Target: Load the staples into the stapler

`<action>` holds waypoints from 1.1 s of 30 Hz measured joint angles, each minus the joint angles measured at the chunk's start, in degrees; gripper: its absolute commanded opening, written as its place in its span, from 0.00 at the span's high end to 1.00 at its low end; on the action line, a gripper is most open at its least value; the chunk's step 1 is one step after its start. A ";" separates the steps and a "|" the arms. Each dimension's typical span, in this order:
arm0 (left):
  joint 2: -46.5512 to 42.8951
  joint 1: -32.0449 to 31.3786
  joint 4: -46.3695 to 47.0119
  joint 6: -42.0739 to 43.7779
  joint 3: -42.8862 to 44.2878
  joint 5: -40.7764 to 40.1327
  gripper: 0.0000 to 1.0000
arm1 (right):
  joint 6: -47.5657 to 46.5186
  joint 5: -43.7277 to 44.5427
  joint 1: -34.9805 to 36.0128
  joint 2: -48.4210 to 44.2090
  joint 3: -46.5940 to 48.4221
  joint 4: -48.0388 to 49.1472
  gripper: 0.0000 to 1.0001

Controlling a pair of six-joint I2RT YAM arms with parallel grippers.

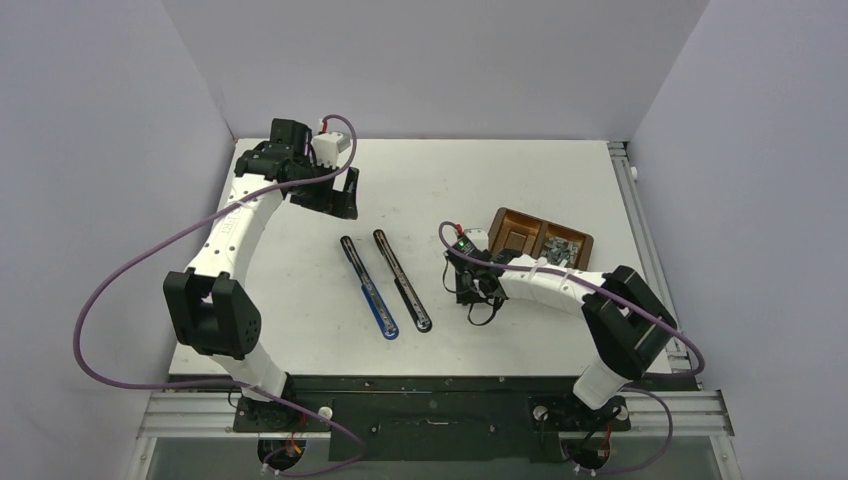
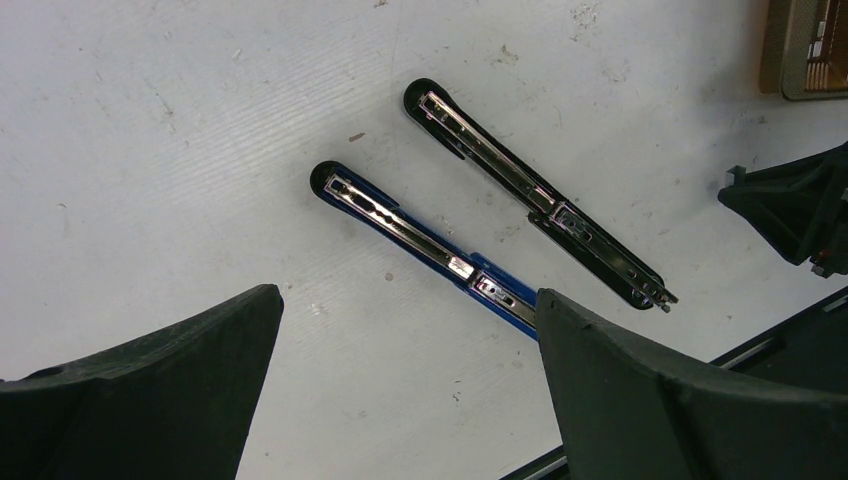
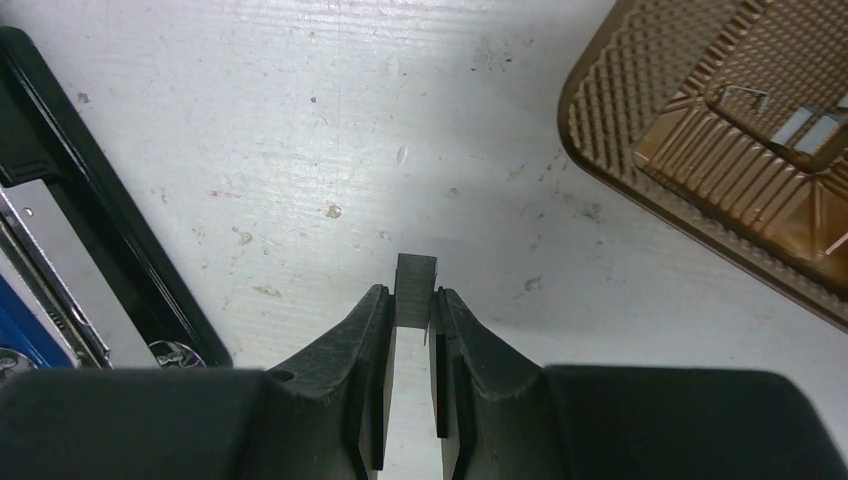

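Two staplers lie opened flat mid-table, a blue one [image 1: 368, 288] [image 2: 420, 240] and a black one [image 1: 401, 280] [image 2: 530, 190], their metal channels facing up. My right gripper [image 1: 468, 292] [image 3: 411, 300] hovers just above the table between the black stapler [image 3: 90, 200] and the tray. It is shut on a short grey strip of staples [image 3: 415, 285] that sticks out past the fingertips. More staples [image 1: 560, 247] [image 3: 815, 130] lie in the tray's right compartment. My left gripper [image 1: 335, 200] [image 2: 408, 295] hangs open and empty at the back left, apart from the staplers.
A brown two-compartment tray [image 1: 512, 232] [image 3: 640, 90] [image 2: 790, 50] stands right of the staplers, close beside the right gripper. The right arm's black wrist shows at the edge of the left wrist view. Purple cables loop off both arms. Walls close in the table on three sides.
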 measured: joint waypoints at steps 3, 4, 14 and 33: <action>0.02 0.00 -0.20 0.02 0.00 -0.11 0.04 | -0.09 -1.16 0.00 1.84 0.00 1.51 0.87; 0.02 0.00 -0.24 0.02 0.00 -0.11 0.04 | -0.22 -1.51 0.02 2.19 -0.02 1.75 0.87; 0.00 0.00 -0.31 0.02 0.02 -0.11 0.04 | -1.42 -5.01 0.07 4.22 0.04 4.70 0.61; 0.02 0.63 -0.55 0.24 2.58 0.00 0.04 | -5.20 -0.55 -21.05 -11.15 11.56 -5.22 0.48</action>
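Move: The right hand, already holding a short staple strip, is bound for bare table about 2 cm to its left, level fore and aft, 2 cm down. The black stapler's middle is some 15 cm left and 6 cm ahead of the hand, the blue stapler's about 23 cm left and 4 cm ahead; the staple box is roughly 17 cm right, 13 cm ahead. From the left hand, that spot lies about 14 cm back, 29 cm right, 19 cm below. Right hand eases 2 cm left and down, opens to release the strip, then swings up 14 cm, forward, right boxward. ##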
